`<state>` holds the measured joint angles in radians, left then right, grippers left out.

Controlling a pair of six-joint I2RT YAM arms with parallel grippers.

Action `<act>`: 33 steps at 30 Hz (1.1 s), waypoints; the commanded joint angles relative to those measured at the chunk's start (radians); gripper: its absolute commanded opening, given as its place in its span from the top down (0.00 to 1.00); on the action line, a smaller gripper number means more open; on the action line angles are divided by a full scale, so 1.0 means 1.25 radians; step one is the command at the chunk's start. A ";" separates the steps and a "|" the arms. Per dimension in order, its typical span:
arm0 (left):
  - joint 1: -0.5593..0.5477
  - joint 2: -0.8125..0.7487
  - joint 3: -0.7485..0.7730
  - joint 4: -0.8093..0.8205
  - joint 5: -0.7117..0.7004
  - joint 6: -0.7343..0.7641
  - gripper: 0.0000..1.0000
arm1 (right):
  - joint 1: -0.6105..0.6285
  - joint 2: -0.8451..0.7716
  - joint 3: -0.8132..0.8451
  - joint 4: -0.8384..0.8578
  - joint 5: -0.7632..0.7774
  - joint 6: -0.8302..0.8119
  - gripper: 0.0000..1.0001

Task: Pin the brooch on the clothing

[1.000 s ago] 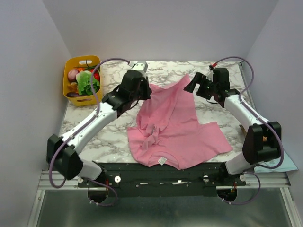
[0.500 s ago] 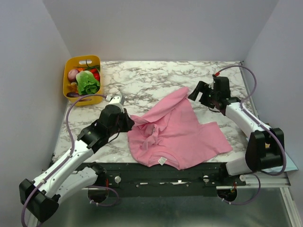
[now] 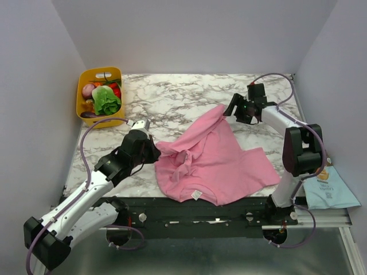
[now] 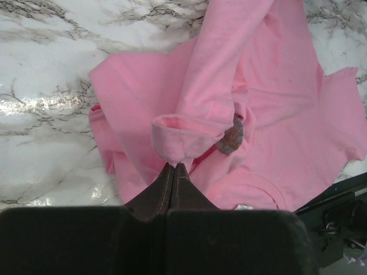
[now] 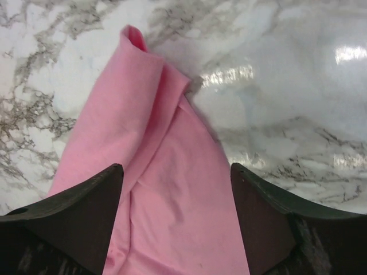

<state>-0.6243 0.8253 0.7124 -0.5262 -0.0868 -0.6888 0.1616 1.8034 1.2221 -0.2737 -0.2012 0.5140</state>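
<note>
The clothing, a pink T-shirt (image 3: pixel 215 152), lies crumpled on the marble table (image 3: pixel 172 100), its white label (image 3: pixel 196 195) at the near edge. In the left wrist view the brooch (image 4: pixel 230 139), a small grey-brown disc, rests on the shirt beside a rolled sleeve cuff (image 4: pixel 183 134). I cannot pick it out in the top view. My left gripper (image 3: pixel 155 150) (image 4: pixel 174 165) is shut, its tips pinching the cuff's edge at the shirt's left side. My right gripper (image 3: pixel 232 107) (image 5: pixel 176 169) is open and empty just above the shirt's far corner (image 5: pixel 143 86).
A yellow basket (image 3: pixel 84 112) of vegetables stands at the far left corner. A blue snack bag (image 3: pixel 324 186) lies off the table's near right edge beside the right arm's base. Grey walls close in the left, right and back.
My left arm swung back from the shirt's far edge to its left sleeve. The shirt's far corner dropped away from the right gripper, which has since shifted slightly back and left.
</note>
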 commanded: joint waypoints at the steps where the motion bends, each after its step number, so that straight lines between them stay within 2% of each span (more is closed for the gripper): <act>1: -0.005 0.011 0.024 0.007 -0.015 0.010 1.00 | -0.007 0.081 0.135 -0.075 -0.035 -0.011 0.23; 5: -0.005 0.012 0.019 0.022 -0.003 0.011 1.00 | -0.005 0.130 0.189 -0.093 -0.033 0.006 0.32; 6: -0.005 0.012 0.019 0.025 -0.002 0.011 1.00 | -0.007 0.140 0.193 -0.093 -0.028 0.012 0.36; 7: -0.005 0.012 0.017 0.027 -0.002 0.011 1.00 | -0.008 0.145 0.197 -0.094 -0.028 0.013 0.45; 8: -0.005 0.013 0.015 0.028 -0.002 0.012 1.00 | -0.008 0.153 0.199 -0.094 -0.032 0.021 0.46; 18: -0.005 0.009 0.004 0.036 0.001 0.011 1.00 | -0.014 0.209 0.222 -0.095 -0.043 0.031 0.47; 19: -0.005 0.007 0.004 0.037 -0.002 0.011 1.00 | -0.014 0.214 0.227 -0.094 -0.045 0.032 0.47; 20: -0.005 0.006 0.002 0.036 -0.002 0.011 1.00 | -0.015 0.226 0.238 -0.095 -0.052 0.033 0.53; 25: -0.005 0.006 -0.003 0.041 0.001 0.009 1.00 | -0.018 0.272 0.283 -0.103 -0.087 0.043 0.57; 33: -0.005 0.006 -0.007 0.041 0.002 0.009 1.00 | -0.025 0.323 0.337 -0.133 -0.097 0.050 0.57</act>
<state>-0.6243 0.8433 0.7120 -0.4953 -0.0864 -0.6819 0.1417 2.1777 1.6066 -0.3977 -0.2966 0.5617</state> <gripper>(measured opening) 0.008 0.435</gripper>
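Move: The clothing's far corner lies about 7 cm ahead of the right hand, 2 cm left and 6 cm below; the folded cloth tip is some 4 cm left of that corner and 1 cm farther out. The brooch lies roughly 15 cm back and 21 cm left of the right hand. From the left hand, still pinching its bunch of cloth, the corner is about 28 cm ahead and 27 cm right. The right hand reaches about 6 cm forward and 4 cm down to the far corner, fingers closing to half-open. ##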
